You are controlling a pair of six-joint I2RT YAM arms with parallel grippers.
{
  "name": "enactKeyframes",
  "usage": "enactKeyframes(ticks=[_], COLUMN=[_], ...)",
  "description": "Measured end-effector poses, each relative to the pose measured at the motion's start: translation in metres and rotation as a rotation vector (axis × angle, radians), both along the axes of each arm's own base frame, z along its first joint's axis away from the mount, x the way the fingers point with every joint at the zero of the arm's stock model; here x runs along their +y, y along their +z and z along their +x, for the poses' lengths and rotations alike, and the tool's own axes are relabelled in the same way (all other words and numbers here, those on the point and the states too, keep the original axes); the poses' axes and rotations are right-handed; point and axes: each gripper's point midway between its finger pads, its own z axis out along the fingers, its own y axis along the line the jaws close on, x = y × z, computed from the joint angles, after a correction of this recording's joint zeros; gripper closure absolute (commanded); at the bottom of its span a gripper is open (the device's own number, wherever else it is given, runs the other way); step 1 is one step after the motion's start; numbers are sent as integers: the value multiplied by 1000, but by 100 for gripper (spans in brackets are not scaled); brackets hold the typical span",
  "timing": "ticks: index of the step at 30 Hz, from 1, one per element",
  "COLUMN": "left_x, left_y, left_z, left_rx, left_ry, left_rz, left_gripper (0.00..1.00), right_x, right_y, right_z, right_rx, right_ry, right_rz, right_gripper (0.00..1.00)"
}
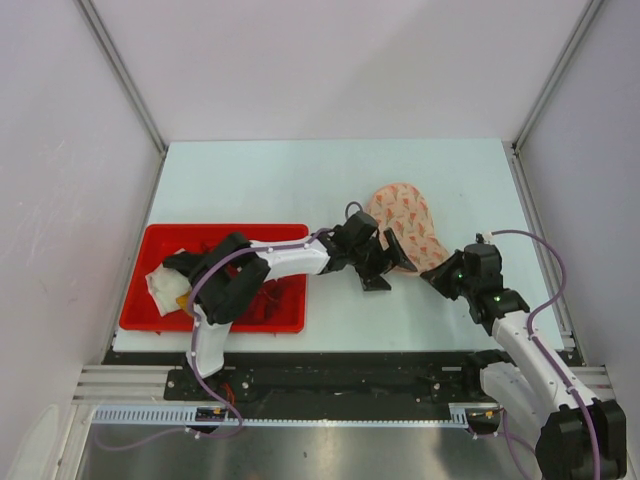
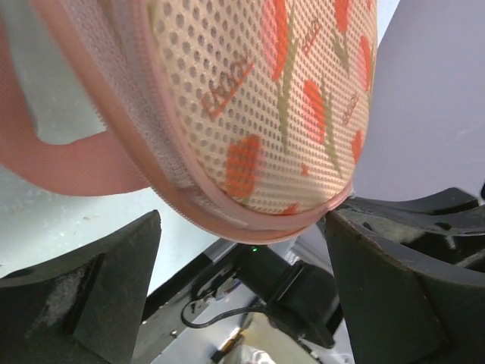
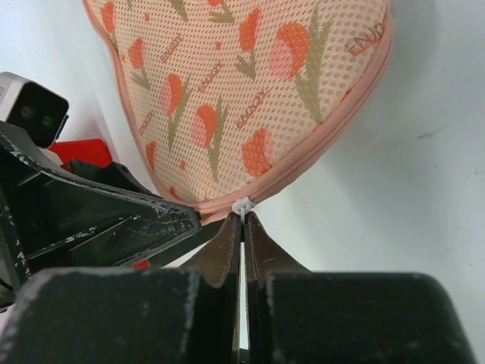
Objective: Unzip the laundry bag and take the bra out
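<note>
The laundry bag [image 1: 405, 222] lies on the table, right of centre, pale pink with an orange flower print. Its zip looks closed along the rim in the right wrist view [image 3: 318, 144]. My left gripper [image 1: 389, 265] is open, its jaws straddling the bag's near edge [image 2: 242, 216]; the right finger [image 2: 394, 280] touches the rim. My right gripper [image 1: 430, 277] is shut on the small white zip pull [image 3: 242, 205] at the bag's near rim. The bra is hidden.
A red tray [image 1: 160, 240] at the left holds a white garment [image 1: 165, 288] and dark red cloth [image 1: 270, 300]. The left arm reaches across from the tray to the bag. The left gripper's black finger [image 3: 98, 220] sits just left of the right gripper.
</note>
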Motion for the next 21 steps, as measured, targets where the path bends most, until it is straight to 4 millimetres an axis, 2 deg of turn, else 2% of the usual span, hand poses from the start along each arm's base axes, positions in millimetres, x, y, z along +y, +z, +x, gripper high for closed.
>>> enactKeyframes(ticks=[5,7,8,10,11,12,13,21], left_x=[-3,-7,-11,-17,-20,-21,-22,-14], left_y=[4,10,14,21,24,25,26,21], left_z=[6,12,16,24,27,30,33,41], left_rx=[-3,-16,-23,-36,-43,-48,-50,-48], left_ry=[27,41,49,65,71,76,82,70], left_rz=[-5,-16,-24,-35,-39,-38,-35,-22], left_gripper=[7,20,38,61,85,95,100,100], right_x=[0,0,0,0,0,-1,-2,-4], right_y=[-1,-1,-1,-1,-1,-1,-2,-4], right_z=[-1,-1,-1,-1,-1,-1,-1,-3], right_rx=[4,4,4,5,4,4,6,16], right_ry=[-1,0,0,1,-2,-4,-6,-4], right_rz=[-2,-2,-2,-3,-6,-10,-13,-13], right_gripper=[100,100,100,100,100,100,100,100])
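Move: The laundry bag's rim on its near left side, where the left fingers will shut, lies about 4 cm ahead of the left hand, 2 cm to its right and 2 cm above it. The bag's middle is some 12 cm ahead and 1 cm to the right, about level. The white zip pull, already in the right fingers, sits roughly 5 cm to the left hand's right. From the right hand the rim spot is about 3 cm ahead and 4 cm to the left, level. The bag's rim is taken by the left hand, which waits briefly with its fingers open, then goes about 4 cm forward, rising some 2 cm and edging right, up to the edge beside the right gripper. The left fingers shut on the way and pinch the fabric. The right hand stays nearly in place, still gripping the zip pull. ##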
